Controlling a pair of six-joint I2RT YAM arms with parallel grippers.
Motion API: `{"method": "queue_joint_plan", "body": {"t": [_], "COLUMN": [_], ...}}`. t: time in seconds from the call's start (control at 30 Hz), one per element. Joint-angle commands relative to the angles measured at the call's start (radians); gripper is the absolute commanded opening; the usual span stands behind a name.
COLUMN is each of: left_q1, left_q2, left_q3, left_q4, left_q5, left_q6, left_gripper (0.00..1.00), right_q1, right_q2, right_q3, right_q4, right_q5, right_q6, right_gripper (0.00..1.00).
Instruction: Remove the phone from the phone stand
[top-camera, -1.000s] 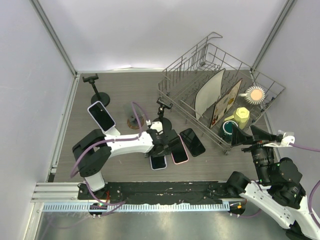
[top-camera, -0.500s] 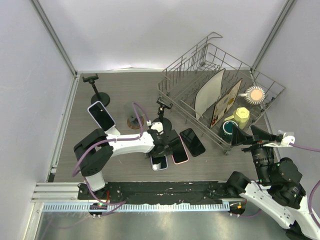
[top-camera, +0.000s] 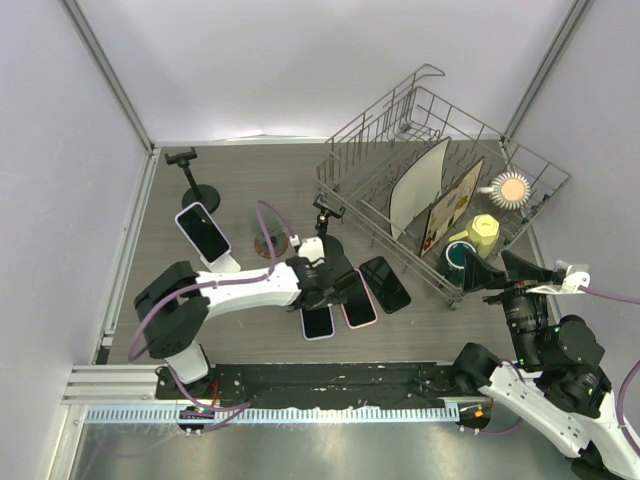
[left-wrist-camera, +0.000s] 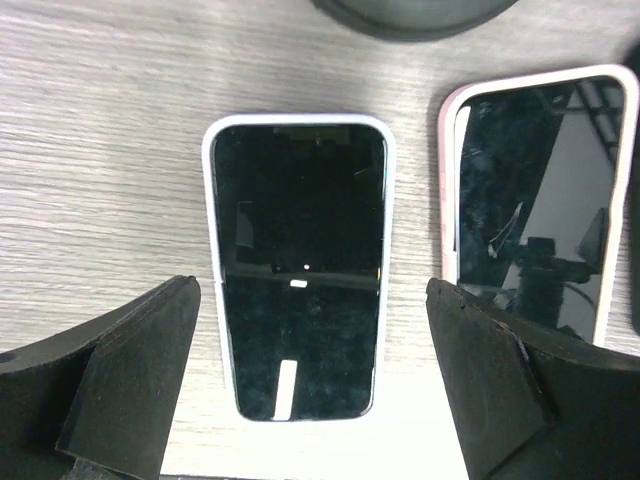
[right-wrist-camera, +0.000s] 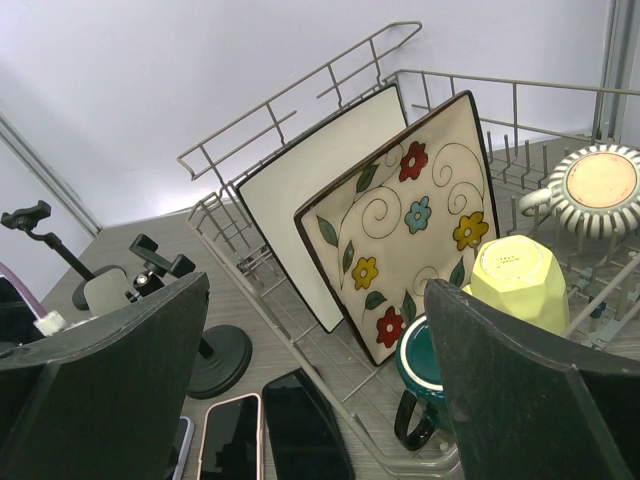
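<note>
A white-cased phone (left-wrist-camera: 297, 270) lies flat, screen up, on the wooden table (left-wrist-camera: 90, 150). My left gripper (left-wrist-camera: 312, 290) hovers over its far end, open, one finger on each side and neither touching it. From above, that phone (top-camera: 317, 323) shows just below the left gripper (top-camera: 318, 303). Behind it stands an empty black phone stand (top-camera: 326, 228). A second light-cased phone (top-camera: 203, 231) leans upright on a stand at the left. My right gripper (right-wrist-camera: 315, 290) is open and holds nothing, far right near the rack (top-camera: 500, 270).
A pink-cased phone (top-camera: 358, 298) and a black phone (top-camera: 385, 284) lie right of the white one. A wire dish rack (top-camera: 425, 72) with plates (right-wrist-camera: 400, 215) and mugs fills the right. Another empty stand (top-camera: 192, 178) is at the back left, and a round brown base (top-camera: 268, 244) beside the arm.
My left gripper's jaws have spread wider and the white-cased phone now lies free on the table. The left arm's elbow has shifted slightly left. The right arm has not moved.
</note>
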Motion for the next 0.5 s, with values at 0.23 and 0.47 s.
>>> {"method": "queue_joint_plan", "body": {"t": [0.23,0.47], "left_q1": [0.099,0.372], "left_q2": [-0.317,-0.500], "left_q3": [0.014,-0.035], "left_q4": [-0.218,-0.226], "left_q5": [-0.292,-0.371], "left_q6": [0.063,0.184], "left_gripper": [1.00,1.00], "right_q1": [-0.001,-0.001], "right_q2": [0.005,0.007], "right_q3": [-0.005,-0.005], "right_q4": [0.032,0.030], "right_q5": [0.006,0.002], "right_q6": [-0.015,-0.015], "right_gripper": [0.94,0.94]}}
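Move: The left gripper is open just above the phone already laid flat, whose middle is about 3 cm below and 1 cm ahead. The phone on the white stand is some 16 cm ahead, 26 cm left and slightly higher. The empty brown-ringed stand is about 17 cm ahead, 11 left; the empty black stand 15 ahead, 1 right; the pink-rimmed phone 4 ahead, 9 right. From the right hand, the white stand's phone lies roughly 18 cm ahead, 55 left, well below. Lift the left gripper, fingers kept wide open, off the laid-down phone by about 12 cm, going mostly up at first, then swing it increasingly left, about as far, and some 6 cm forward towards the phone on the white stand. Meanwhile tip the fingers up towards forward by about 15 degrees and turn the wrist somewhat counter-clockwise. ##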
